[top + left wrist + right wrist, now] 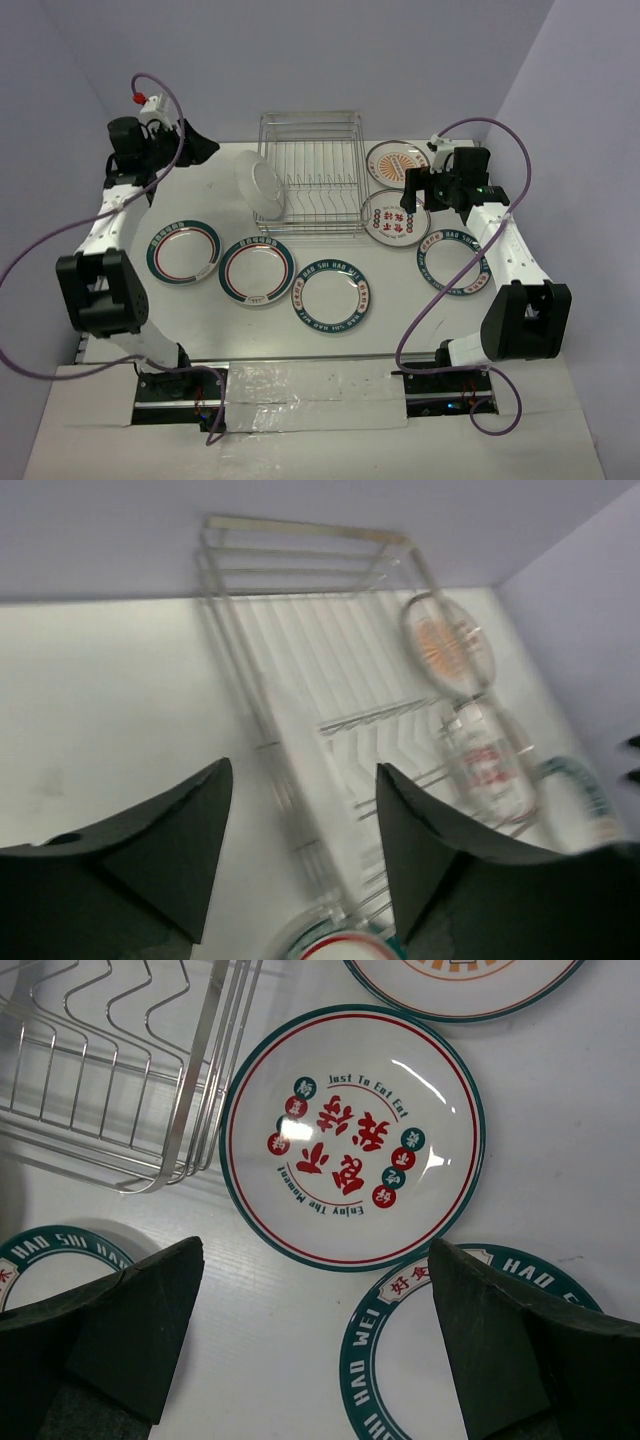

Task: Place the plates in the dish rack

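The silver wire dish rack (310, 170) stands at the back middle. One white plate (262, 185) leans tilted against its left side, underside showing. Three plates lie flat in front: left (184, 251), middle (257, 271), centre (331, 295). Three more lie to the right: an orange-design plate (397, 162), a red-lettered plate (395, 217), and a teal-rimmed plate (453, 262). My left gripper (205, 148) is open and empty, left of the rack (320, 680). My right gripper (315, 1260) is open and empty above the back right edge of the red-lettered plate (352, 1135).
Purple walls close in the table at the back and both sides. Cables loop off both arms. The left wrist view is motion-blurred. The rack's corner (150, 1160) lies just left of the red-lettered plate.
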Controlling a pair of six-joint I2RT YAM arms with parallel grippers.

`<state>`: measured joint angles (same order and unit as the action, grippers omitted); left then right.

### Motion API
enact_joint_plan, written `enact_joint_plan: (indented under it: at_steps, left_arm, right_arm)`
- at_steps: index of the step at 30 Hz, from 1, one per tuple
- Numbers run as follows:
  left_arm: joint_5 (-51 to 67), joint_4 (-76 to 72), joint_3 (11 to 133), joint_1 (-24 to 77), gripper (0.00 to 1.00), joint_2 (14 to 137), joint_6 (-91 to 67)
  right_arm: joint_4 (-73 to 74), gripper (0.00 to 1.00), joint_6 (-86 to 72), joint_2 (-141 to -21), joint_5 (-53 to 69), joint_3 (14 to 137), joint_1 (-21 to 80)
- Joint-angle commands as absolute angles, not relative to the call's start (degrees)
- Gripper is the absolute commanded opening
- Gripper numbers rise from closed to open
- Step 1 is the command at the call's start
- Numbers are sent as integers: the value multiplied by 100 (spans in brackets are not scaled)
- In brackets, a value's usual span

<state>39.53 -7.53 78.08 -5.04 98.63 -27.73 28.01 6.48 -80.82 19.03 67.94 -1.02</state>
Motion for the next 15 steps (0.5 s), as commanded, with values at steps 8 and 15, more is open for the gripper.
enact_joint_plan:
  at_steps: [8, 15]
  left_arm:
    - [3340, 3865, 6174, -870, 96, 6911, 5208]
    - [2963, 4685, 4344, -861, 99, 5512, 7417]
  right_arm:
    - [2795, 100, 844, -7901, 1986, 7049, -123]
    - [2839, 100, 984, -7805, 1846, 6988, -123]
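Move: Free of the plate it has just racked, the left hand has the leftmost plate on the table about 13 cm back and 12 cm to its left, some 25 cm below. The middle green-rimmed plate lies about 20 cm back and 8 cm to its right; the racked plate leans level with it, 10 cm to the right and roughly 16 cm lower. From the right hand the leftmost plate is some 61 cm left, 1 cm back, 18 cm down. Pulling back from the rack and the racked plate, the left hand sweeps about 23 cm back and some 6 cm left, first rising about 4 cm, then diving to end some 13 cm below its start, towards the near side of the leftmost plate. The wrist rolls about 60 degrees, left side rising, fingers tipping down and spreading from part open to wide; nothing is touched. ##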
